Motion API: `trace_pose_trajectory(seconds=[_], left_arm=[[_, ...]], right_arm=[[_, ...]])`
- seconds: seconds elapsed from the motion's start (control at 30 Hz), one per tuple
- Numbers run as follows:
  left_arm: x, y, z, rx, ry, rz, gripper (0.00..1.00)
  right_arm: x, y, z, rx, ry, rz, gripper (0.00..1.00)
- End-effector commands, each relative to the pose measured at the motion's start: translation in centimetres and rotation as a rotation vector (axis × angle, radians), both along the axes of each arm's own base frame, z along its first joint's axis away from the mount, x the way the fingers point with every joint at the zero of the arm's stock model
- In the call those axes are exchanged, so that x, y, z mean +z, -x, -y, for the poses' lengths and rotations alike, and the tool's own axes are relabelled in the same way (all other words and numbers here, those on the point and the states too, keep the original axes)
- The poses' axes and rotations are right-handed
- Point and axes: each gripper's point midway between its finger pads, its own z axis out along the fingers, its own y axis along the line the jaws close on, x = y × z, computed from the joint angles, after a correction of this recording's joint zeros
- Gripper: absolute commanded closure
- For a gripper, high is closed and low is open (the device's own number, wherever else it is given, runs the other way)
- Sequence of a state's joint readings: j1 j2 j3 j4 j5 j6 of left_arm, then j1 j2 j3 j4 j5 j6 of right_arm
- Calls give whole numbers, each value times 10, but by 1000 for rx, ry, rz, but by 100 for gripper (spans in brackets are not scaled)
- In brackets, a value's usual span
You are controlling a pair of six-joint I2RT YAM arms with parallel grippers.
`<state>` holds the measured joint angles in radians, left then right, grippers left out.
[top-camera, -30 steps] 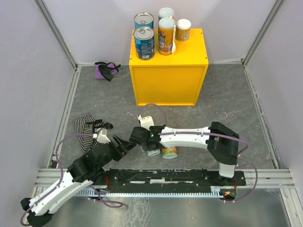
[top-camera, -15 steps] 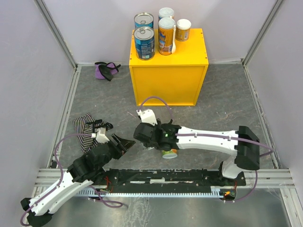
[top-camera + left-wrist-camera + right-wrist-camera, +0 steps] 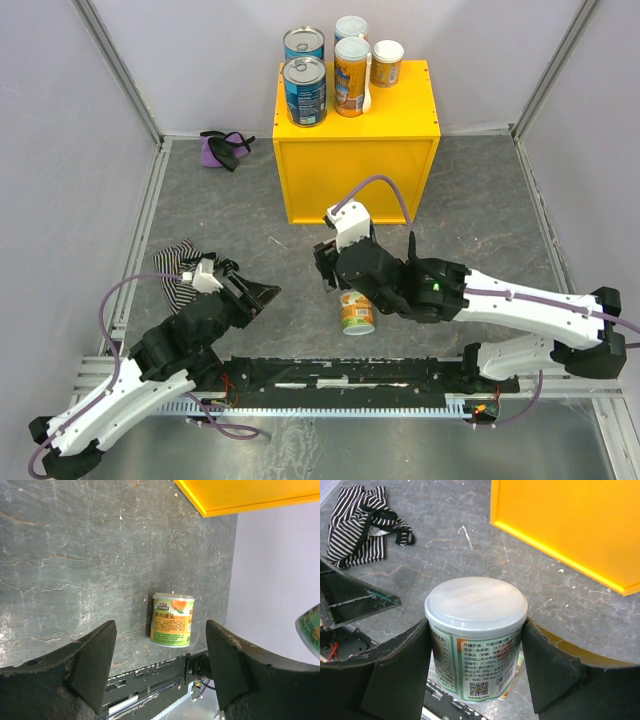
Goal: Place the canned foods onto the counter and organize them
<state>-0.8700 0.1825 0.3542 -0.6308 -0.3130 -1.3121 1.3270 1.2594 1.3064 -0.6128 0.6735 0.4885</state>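
A pale-green can with a white lid hangs above the floor, and my right gripper is shut on its sides. From above, that gripper sits just in front of the yellow counter. One short orange can stands on the floor below it, also in the left wrist view. On the counter stand two blue cans, two tall orange cans and a short orange can. My left gripper is open and empty, left of the floor can.
A striped cloth lies by my left arm, and a purple cloth bundle sits at the back left. A black rail runs along the near edge. Grey walls close in both sides.
My right gripper has lifted the pale-green can off the floor. The left arm has shifted slightly upwards.
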Motion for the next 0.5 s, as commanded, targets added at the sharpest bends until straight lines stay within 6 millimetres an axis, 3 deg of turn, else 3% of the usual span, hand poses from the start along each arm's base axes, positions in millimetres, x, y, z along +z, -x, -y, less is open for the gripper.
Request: trace_pose_trajectory(seconds=[0.0, 0.3, 0.47], left_arm=[[29, -3, -1, -31, -25, 101, 22], [42, 6, 1, -75, 12, 121, 22], [50, 8, 4, -112, -6, 134, 22]], right_arm=[[58, -19, 2, -80, -94, 133, 99], [118, -30, 17, -176, -166, 214, 99], [147, -37, 35, -239, -196, 285, 99]])
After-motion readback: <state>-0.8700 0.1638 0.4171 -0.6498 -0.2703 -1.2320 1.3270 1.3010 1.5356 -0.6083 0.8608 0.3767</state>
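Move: My right hand already holds the white-lidded can about 28 cm above the table. The counter's free front-right spot, where the can seems bound, lies roughly 25 cm ahead, 13 cm to my right and 12 cm higher. Just left of that spot stands the tall orange can, some 27 cm ahead and 5 cm right of the hand; the small orange can stands 32 cm ahead, 12 cm right. From my left hand the spot is about 28 cm ahead, 26 cm right and 26 cm up. Keeping the white-lidded can pinched between my right fingers, I lift it about 9 cm, steadily picking up speed, and ease it forward a few centimetres towards the counter top. On the way the wrist tips the fingers up by some 10 degrees and turns slightly clockwise. My empty left hand rises a couple of centimetres, fingers still open. ##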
